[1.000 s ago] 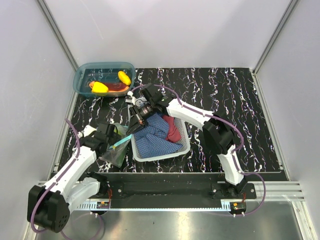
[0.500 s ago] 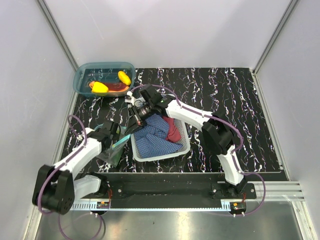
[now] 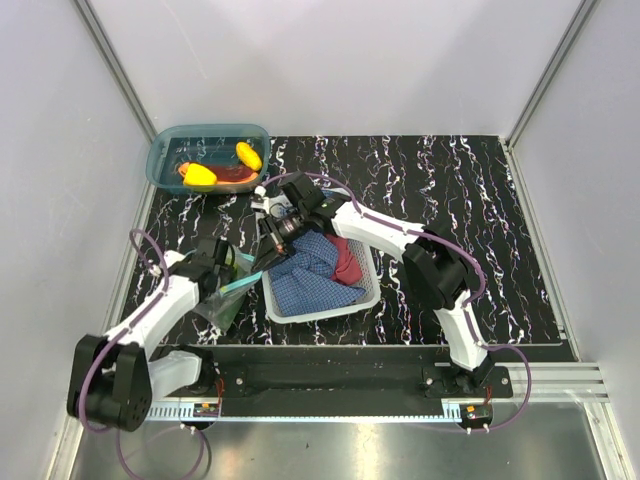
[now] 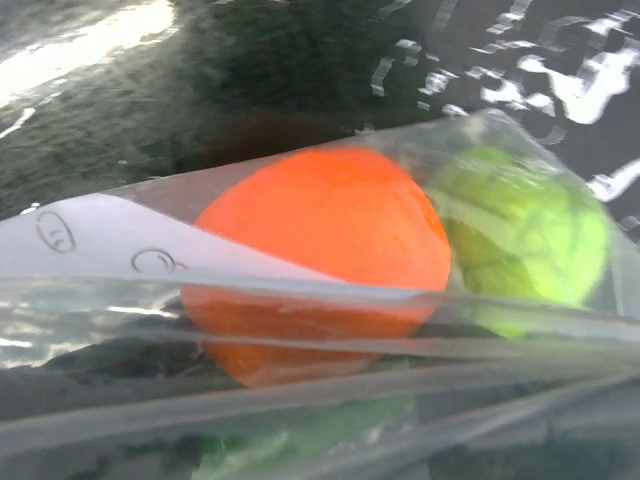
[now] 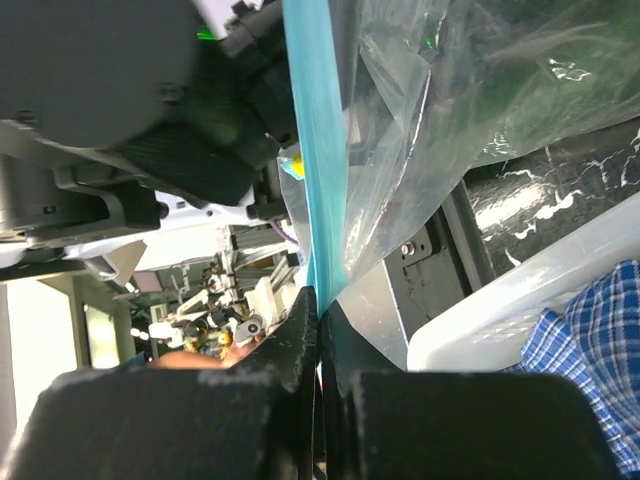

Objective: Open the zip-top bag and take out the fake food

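Observation:
The zip-top bag (image 3: 228, 298) hangs taut between both grippers, left of the white basket. Its teal zip strip (image 5: 318, 150) runs from my right gripper down toward the left gripper. My right gripper (image 5: 320, 300) is shut on the strip's end; it also shows in the top view (image 3: 268, 256). My left gripper (image 3: 214, 264) is at the bag's upper left side and is well open, likely around a thing in the bag; the film hides its fingers in the left wrist view. Inside the bag are fake food pieces: an orange one (image 4: 320, 245), a lime-green one (image 4: 525, 235) and a dark green one (image 4: 300, 440).
A white basket (image 3: 372, 290) with blue plaid and red cloth sits just right of the bag. A rigid teal bin (image 3: 160, 150) at the back left holds two yellow pieces (image 3: 200, 176) and a red-orange item. Grey walls bound the black marbled mat.
My left arm has moved a little and its gripper has shifted slightly down and sideways. My right gripper keeps its hold on the zip strip and has barely moved.

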Motion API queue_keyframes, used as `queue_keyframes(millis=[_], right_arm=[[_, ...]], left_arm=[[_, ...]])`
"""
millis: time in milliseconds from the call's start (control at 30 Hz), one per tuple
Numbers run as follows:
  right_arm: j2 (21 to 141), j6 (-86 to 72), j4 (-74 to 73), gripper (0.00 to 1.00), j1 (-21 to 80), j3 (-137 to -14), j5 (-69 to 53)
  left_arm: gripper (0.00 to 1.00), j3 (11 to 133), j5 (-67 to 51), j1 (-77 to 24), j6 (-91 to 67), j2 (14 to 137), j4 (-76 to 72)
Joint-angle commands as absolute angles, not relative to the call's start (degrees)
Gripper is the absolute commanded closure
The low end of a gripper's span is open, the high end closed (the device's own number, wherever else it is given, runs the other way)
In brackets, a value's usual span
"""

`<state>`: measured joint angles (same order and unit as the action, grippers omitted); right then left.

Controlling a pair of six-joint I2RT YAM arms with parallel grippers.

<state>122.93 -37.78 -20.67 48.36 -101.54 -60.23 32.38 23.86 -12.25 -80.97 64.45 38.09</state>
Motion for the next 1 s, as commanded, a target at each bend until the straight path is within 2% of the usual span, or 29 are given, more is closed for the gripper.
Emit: queue_keyframes(millis=[0, 167, 467, 633, 833, 967], right_arm=[[117.8, -37.5, -22.7, 1.0, 45.6, -102.6, -66.8], [118.7, -38.1, -22.7, 1.0, 45.4, -103.9, -67.5], [119.1, -38.2, -22.7, 1.0, 45.1, -104.2, -66.4], [119.2, -37.2, -23.2, 1.0, 44.9, -103.4, -64.3], [119.6, -32.3, -28.9, 1.0, 44.9, -106.0, -60.1], [119.3, -26.4, -35.4, 1.0, 44.6, -107.6, -51.9]], left_arm=[[1.0, 33.9, 19.7, -10.8, -71.7, 58.3, 38.1], [1.0, 35.9, 12.1, -12.3, -60.4, 51.5, 39.5], [1.0, 39.1, -0.9, -12.3, -51.2, 42.7, 46.1], [1.0, 44.5, -1.0, -12.3, -49.0, 37.0, 51.4], [1.0, 48.2, -7.6, -12.3, -47.1, 34.7, 55.7], [1.0, 47.9, -12.7, -12.3, -46.8, 31.9, 55.1]])
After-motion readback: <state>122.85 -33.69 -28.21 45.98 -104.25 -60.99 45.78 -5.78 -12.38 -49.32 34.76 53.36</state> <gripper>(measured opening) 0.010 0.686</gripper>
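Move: The orange is already between my left fingers, deep in the bag. The bag's open mouth, where I'm taking it, is about 8 cm to the right, 3 cm back and 12 cm above my left hand. The green apple sits some 7 cm right and 5 cm farther out, at about hand height; the tray is roughly 35 cm straight ahead, also at about hand height. From my right hand, shut on the blue zip edge, the mouth lies 5 cm left, 1 cm back and 3 cm below. I draw the orange up out of the bag's depth with my left hand, about 15 cm, going right towards the mouth and my right hand, then back a little too. The wrist turns some 45 degrees clockwise and the fingers tip up while they keep their grip. My right hand stays shut on the blue zip edge, easing only slightly to the right. ##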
